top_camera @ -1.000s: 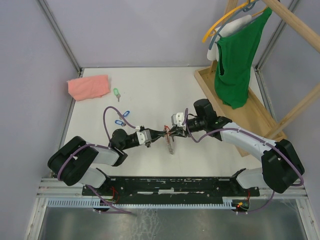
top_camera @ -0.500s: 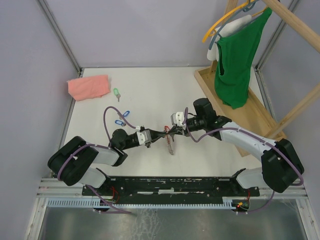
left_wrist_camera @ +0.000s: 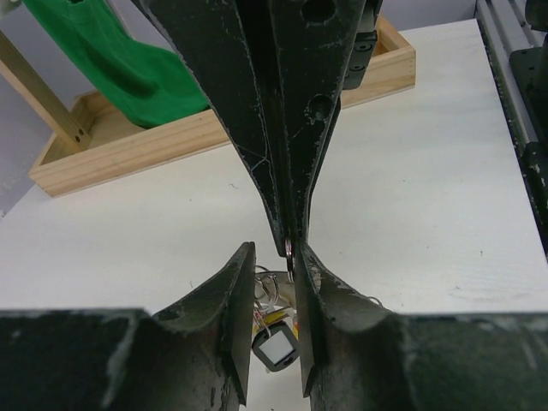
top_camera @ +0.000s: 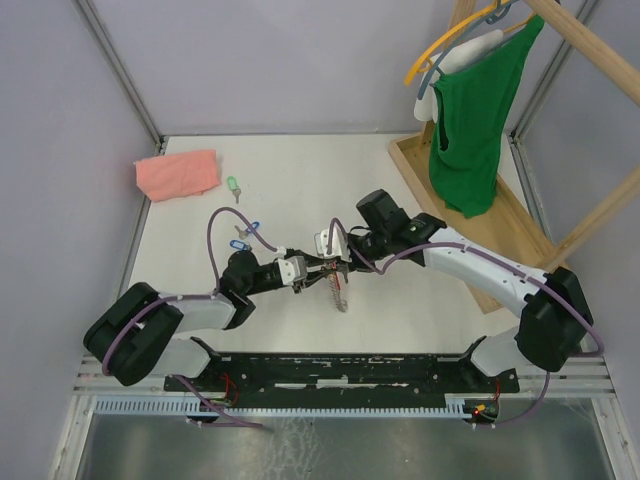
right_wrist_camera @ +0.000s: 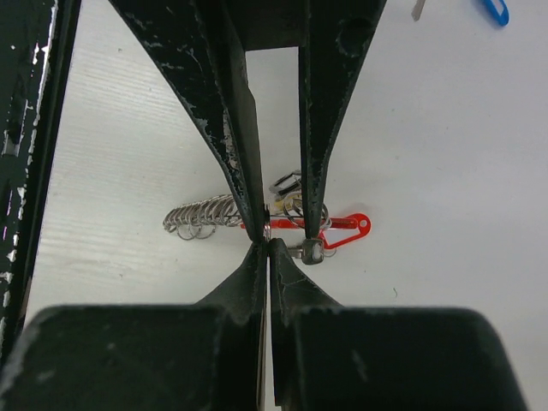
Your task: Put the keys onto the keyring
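Observation:
The keyring (top_camera: 341,292) hangs between the two grippers over the middle of the table. Its row of silver loops (right_wrist_camera: 201,214), red band (right_wrist_camera: 341,224) and a silver key head (right_wrist_camera: 310,251) show in the right wrist view. My right gripper (right_wrist_camera: 267,244) is shut on one small ring of it. My left gripper (left_wrist_camera: 274,257) is open, its fingers on either side of the right fingertips (left_wrist_camera: 287,231). Below it hangs the black tag (left_wrist_camera: 276,349). Two blue keys (top_camera: 243,235) and a green key (top_camera: 233,187) lie on the table to the left.
A pink folded cloth (top_camera: 177,173) lies at the back left. A wooden rack base (top_camera: 500,215) stands along the right side, and a green garment (top_camera: 478,110) hangs on a hanger above it.
The left jaws have parted from shut. The right gripper has turned, but the spot where the grippers meet and the keyring have stayed in place.

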Action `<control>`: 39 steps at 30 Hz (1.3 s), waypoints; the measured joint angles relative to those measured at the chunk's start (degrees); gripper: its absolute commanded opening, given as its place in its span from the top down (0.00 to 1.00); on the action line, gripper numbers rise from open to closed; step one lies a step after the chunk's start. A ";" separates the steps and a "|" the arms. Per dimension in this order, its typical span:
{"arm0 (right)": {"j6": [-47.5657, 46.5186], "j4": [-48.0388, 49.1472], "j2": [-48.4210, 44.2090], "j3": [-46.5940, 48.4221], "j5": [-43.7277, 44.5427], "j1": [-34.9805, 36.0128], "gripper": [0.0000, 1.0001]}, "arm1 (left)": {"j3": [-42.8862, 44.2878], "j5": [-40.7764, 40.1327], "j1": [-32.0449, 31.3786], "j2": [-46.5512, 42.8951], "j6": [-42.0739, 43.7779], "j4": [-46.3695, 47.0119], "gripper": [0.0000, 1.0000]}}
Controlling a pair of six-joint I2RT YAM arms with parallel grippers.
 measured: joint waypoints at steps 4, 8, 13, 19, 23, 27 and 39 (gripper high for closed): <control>-0.42 -3.74 0.85 2.32 3.80 1.53 0.99 | 0.26 0.37 0.00 0.00 0.39 -1.38 0.74; -0.66 -5.77 0.85 3.37 6.14 2.38 0.99 | 0.61 1.33 -0.02 0.00 0.46 -1.97 0.82; -0.90 -7.02 1.57 4.74 7.93 3.08 0.99 | 1.14 1.68 -0.07 0.00 0.81 -3.15 0.97; -0.94 -7.39 2.03 4.98 8.85 3.50 0.85 | 1.20 1.57 -0.07 0.00 0.87 -4.04 0.97; -0.74 -5.14 0.52 2.80 8.39 2.73 0.78 | 0.07 0.76 -0.04 0.44 0.83 -1.09 0.97; -0.09 -1.51 -3.41 -2.60 4.76 -0.48 0.74 | -1.44 -0.59 0.00 1.68 0.68 3.08 0.97; 5.86 17.66 -7.80 -15.37 -7.32 -6.34 0.70 | -3.32 -1.81 0.00 6.38 -3.43 15.13 0.97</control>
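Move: The keyring's thin metal end is pinched in the right fingertips, right at that hand's own point, and sits between the open left fingers, about 1 cm to the left hand's right. From the right hand, the coil with its red strip hangs some 5 cm below and 2 cm back; the blue-tag keys lie on the table about 19 cm left, 6 cm farther out and 12 cm below. Hold the left gripper almost where it is and close its open fingers on the keyring's metal end beside the right fingertips. Only then open the right fingers and back them off about 2 cm to the right, first pointing them slightly steeper, then tilting them some 20 degrees back towards level; keep the left grip shut. ##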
